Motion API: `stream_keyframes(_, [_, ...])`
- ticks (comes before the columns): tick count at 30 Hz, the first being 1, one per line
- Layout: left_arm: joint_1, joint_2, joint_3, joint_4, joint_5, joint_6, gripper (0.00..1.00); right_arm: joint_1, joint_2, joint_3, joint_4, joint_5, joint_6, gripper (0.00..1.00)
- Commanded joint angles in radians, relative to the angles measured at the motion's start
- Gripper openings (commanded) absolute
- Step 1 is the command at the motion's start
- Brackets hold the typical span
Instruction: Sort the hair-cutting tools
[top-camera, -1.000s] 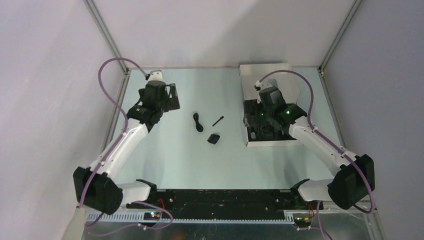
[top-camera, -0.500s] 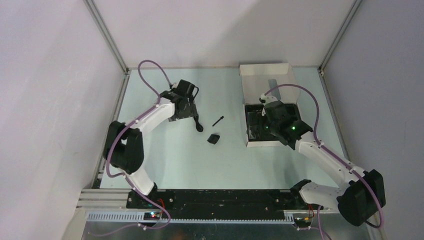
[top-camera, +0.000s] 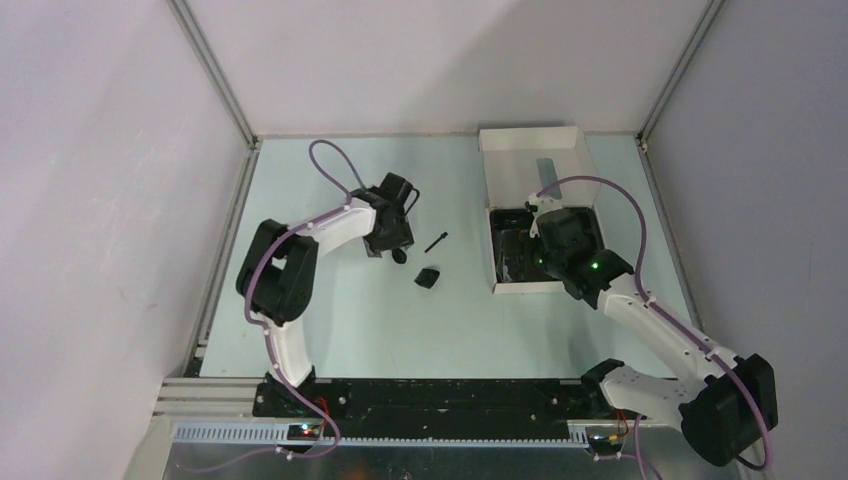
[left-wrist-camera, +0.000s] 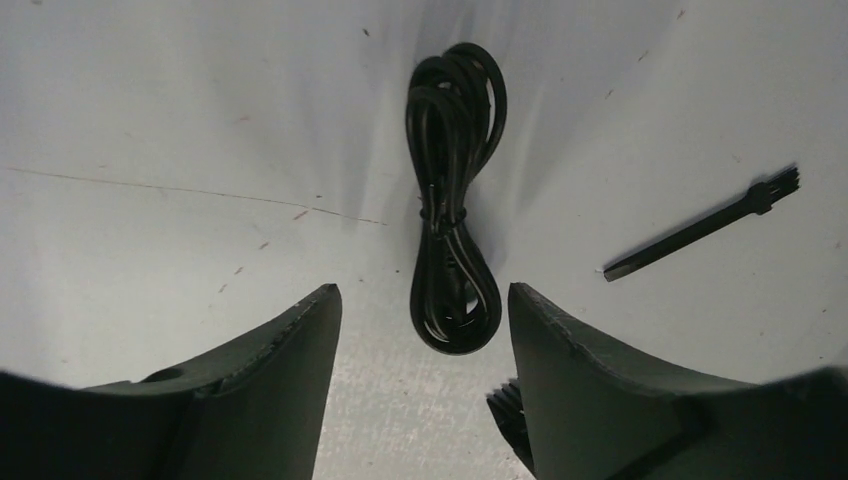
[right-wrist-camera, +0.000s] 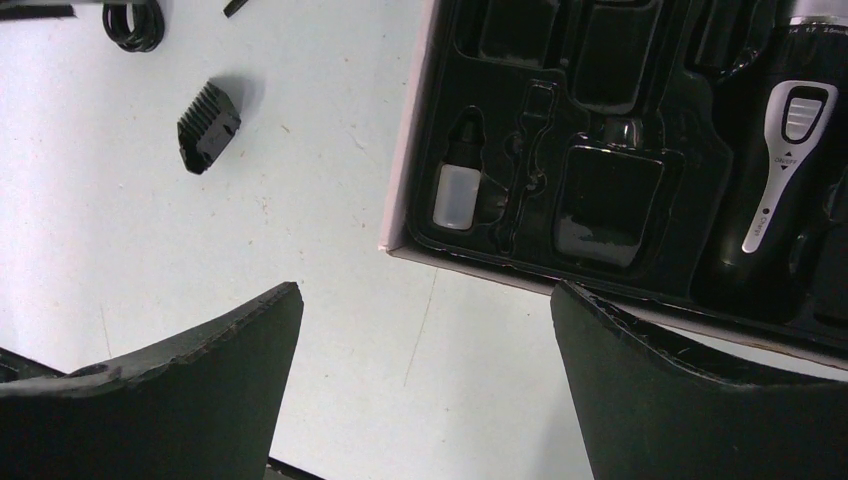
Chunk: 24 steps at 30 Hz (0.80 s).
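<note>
A black coiled cord (left-wrist-camera: 455, 200) lies on the table, and its near loop sits between the tips of my left gripper (left-wrist-camera: 422, 290), whose jaws stand apart without touching it. From above, the left gripper (top-camera: 397, 243) hangs over the cord (top-camera: 399, 256). A thin stick-brush (top-camera: 436, 242) lies to its right and a black comb attachment (top-camera: 429, 277) nearer. My right gripper (right-wrist-camera: 427, 290) is open above bare table at the box's near left corner. The black-and-silver clipper (right-wrist-camera: 790, 170) rests in the black tray (right-wrist-camera: 600, 150).
The white cardboard box (top-camera: 533, 145) stands at the back right with its lid flap up. A small white bottle (right-wrist-camera: 455, 195) sits in a tray pocket. Metal frame posts mark the table's back corners.
My left arm has swung from the far left of the table over to the cord, and its jaws have narrowed. The right gripper has drawn back towards the box's near edge.
</note>
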Motion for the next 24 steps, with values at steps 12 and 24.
stream_keyframes(12, [-0.038, -0.003, -0.035, 0.064, 0.049, -0.023, 0.38, -0.011, -0.049, -0.02, 0.036, -0.023, 0.036, 0.99])
stream_keyframes(24, [-0.043, -0.153, -0.091, 0.115, 0.072, 0.119, 0.09, -0.012, -0.053, -0.021, 0.118, -0.13, 0.11, 0.99])
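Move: The cable bundle lies just under the left hand's open fingers, its near loop almost between them; its middle is about 3 cm ahead, 1 cm to the right and 2 cm below. The small brush is some 9 cm to this hand's right and 3 cm ahead, the comb about 8 cm right and 6 cm back. From the right hand, the cable is roughly 24 cm to the left, 12 cm ahead and 12 cm lower. The left fingers close from well open to nearly shut and pinch the cable across its near loop, having eased about 2 cm down, 2 cm to the right and 1 cm back onto it. With the grip closing, the hand starts back up, about 1.5 cm, fingers still pointing steeply down. ##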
